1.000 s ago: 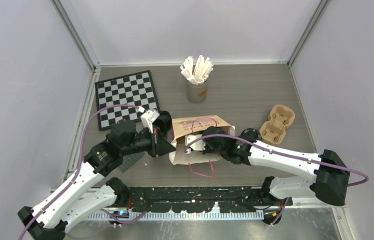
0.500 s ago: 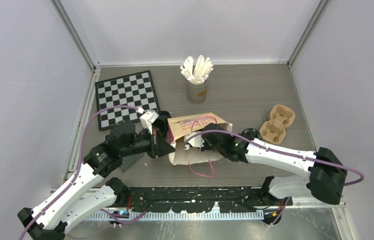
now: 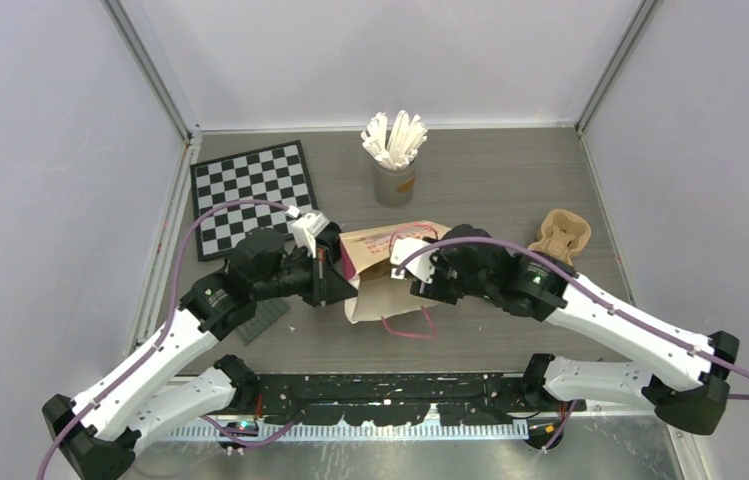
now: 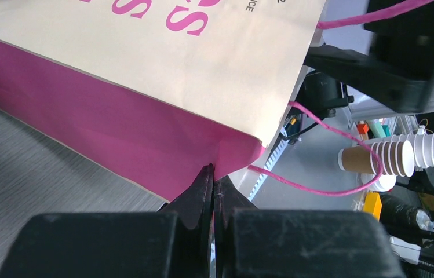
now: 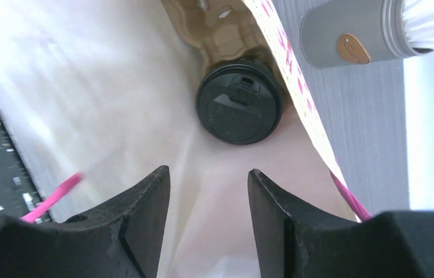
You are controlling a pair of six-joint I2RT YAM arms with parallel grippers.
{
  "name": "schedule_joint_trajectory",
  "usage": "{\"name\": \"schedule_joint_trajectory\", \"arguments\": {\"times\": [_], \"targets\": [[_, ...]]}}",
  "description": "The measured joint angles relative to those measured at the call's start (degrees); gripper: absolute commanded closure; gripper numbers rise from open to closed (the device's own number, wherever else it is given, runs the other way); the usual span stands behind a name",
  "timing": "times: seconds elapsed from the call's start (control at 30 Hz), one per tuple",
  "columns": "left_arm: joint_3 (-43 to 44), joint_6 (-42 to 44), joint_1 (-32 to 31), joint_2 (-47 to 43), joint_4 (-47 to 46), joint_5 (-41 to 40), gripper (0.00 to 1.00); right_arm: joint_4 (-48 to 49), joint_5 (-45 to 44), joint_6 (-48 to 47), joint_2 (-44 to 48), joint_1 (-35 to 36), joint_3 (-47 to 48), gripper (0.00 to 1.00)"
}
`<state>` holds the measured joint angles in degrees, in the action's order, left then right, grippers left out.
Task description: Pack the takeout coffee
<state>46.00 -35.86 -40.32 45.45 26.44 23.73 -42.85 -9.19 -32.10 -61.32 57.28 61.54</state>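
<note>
A black-lidded takeout coffee cup (image 5: 239, 110) stands deep inside the pink paper bag (image 3: 390, 265), beside brown moulded pulp (image 5: 217, 29). Above it my right gripper (image 5: 208, 174) hangs open and empty, well apart from the lid. In the top view that gripper (image 3: 418, 285) is over the bag's mouth. On the bag's left, my left gripper (image 3: 343, 289) is shut on the bag. The left wrist view shows the fingertips (image 4: 210, 174) pinching the magenta side panel (image 4: 116, 133) near its corner.
A grey cup of white wrapped sticks (image 3: 395, 170) stands behind the bag. A brown pulp cup carrier (image 3: 562, 232) sits at the right, partly behind my right arm. A chessboard (image 3: 250, 195) lies at the back left. The bag's pink handle (image 3: 405, 328) trails towards the near edge.
The right gripper has opened and drawn up and back out of the bag, leaving the coffee cup inside. The left gripper has shifted slightly right with the bag's edge.
</note>
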Motion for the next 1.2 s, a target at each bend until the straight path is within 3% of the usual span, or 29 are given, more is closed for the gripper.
{"name": "schedule_joint_trajectory", "arguments": {"times": [0.3, 0.47, 0.73, 0.87, 1.03, 1.2], "targets": [[2.78, 0.20, 0.00, 5.31, -0.50, 0.13, 1.00, -15.30, 5.64, 17.00, 3.23, 0.11, 13.90, 0.36], [3.41, -0.28, 0.00, 6.45, -0.55, 0.33, 1.00, -17.68, 4.44, 25.88, 5.33, 0.11, 20.20, 0.31], [6.38, -1.27, 0.00, 6.62, 0.66, 0.28, 1.00, -16.48, -13.51, 34.58, 8.83, -0.13, 19.87, 0.16], [9.01, -1.25, 0.00, 6.95, 1.66, 0.31, 1.00, -13.99, -19.06, 36.37, 8.85, -3.89, 16.90, 0.13], [9.22, -1.25, 0.00, 6.91, 2.32, 0.26, 1.00, -11.65, -17.27, 38.03, 8.81, -14.53, 11.98, 0.13], [9.46, -1.25, 0.00, 6.91, 3.63, -0.24, 1.00, -10.88, -10.95, 37.90, 10.51, -18.51, 10.97, 0.13]]}}
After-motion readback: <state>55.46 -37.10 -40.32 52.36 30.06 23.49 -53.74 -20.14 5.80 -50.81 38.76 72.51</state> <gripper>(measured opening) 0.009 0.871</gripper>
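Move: The second lidded cup stands about 18 cm right of the right hand, 3 cm ahead and 16 cm below. The empty carrier lies some 14 cm right of that cup and 8 cm farther out. The cup already in the bag sits roughly 5 cm ahead of the right hand, level sideways, 11 cm below. From the left hand, pinching the bag's pink rim, the second cup is about 31 cm right, 8 cm ahead and 18 cm below. The bag stays pinched by its pink rim in the shut left fingers, which edge forward and right a little, then raise it about 3 cm. The right hand backs up out of the mouth, rising some 12 cm, swings right and forward around the bag, then sinks a few centimetres towards the second cup, opening wider and turning about 50 degrees clockwise. ##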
